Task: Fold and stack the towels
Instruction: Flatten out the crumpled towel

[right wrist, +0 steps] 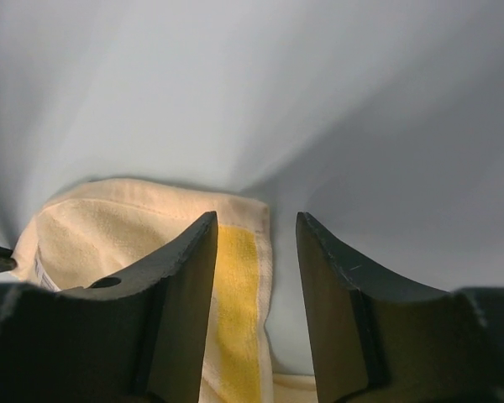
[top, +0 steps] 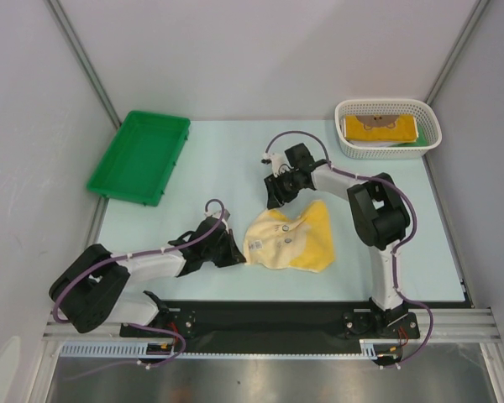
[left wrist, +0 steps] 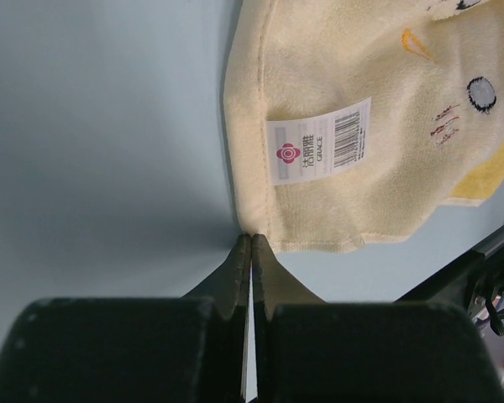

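Observation:
A yellow towel with small printed marks lies crumpled on the pale table, in front of the two arms. My left gripper is at its left corner. In the left wrist view the jaws are pressed together right on the corner of the towel, below its white label. My right gripper hangs over the towel's far corner. Its fingers stand apart and straddle the hemmed edge of the towel beside a yellow stripe.
A white mesh basket at the back right holds a folded yellow towel on top of a green one. A green plastic tray sits at the back left. Grey walls close in the table.

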You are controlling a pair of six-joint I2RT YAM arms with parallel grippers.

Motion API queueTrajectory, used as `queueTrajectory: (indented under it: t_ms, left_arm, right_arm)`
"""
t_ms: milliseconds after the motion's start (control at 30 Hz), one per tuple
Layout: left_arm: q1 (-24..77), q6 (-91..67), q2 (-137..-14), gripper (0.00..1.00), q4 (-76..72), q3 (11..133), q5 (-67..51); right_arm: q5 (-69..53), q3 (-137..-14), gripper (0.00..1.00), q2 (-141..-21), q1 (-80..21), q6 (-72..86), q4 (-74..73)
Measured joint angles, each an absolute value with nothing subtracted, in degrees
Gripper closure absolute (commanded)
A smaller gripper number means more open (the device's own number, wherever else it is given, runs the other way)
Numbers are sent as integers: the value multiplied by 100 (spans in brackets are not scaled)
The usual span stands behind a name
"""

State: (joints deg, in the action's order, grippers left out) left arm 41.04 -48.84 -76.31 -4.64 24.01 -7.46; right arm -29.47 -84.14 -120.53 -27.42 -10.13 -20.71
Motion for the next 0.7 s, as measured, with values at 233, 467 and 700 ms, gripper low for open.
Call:
queueTrajectory:
  t_ms: [233, 467, 700]
  left_arm:
    - [4110, -4845, -7570, 100, -366, 2401, -701]
    - [4115, -4845, -7568, 100, -366, 2401, -685]
    - [4115, -4845, -7518, 100, -287, 2399, -639]
  right_arm:
    - [-2742, -8425, 60, -12064, -2882, -1131, -2073]
    - [-2740, -8425, 60, -12064, -2941, -1304, -2078]
    - [-2687, -8425, 93, -12084, -3011, -1439, -2069]
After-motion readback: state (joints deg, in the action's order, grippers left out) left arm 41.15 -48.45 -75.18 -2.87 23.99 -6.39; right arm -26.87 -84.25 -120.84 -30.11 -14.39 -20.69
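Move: The right hand hangs open almost over the crumpled towel's far-left corner, which is about 1 cm left, 1 cm back and 1 cm below. The towel's far-right corner lies some 12 cm right of this hand and 1 cm ahead; the white label is 13 cm back and 5 cm left. From the left hand, already shut on the towel's near corner, that far-left corner is about 19 cm ahead and 8 cm right, level in height. The right hand eases about 1 cm left, fingers closing to pinch the towel's far-left corner; the left keeps hold. ##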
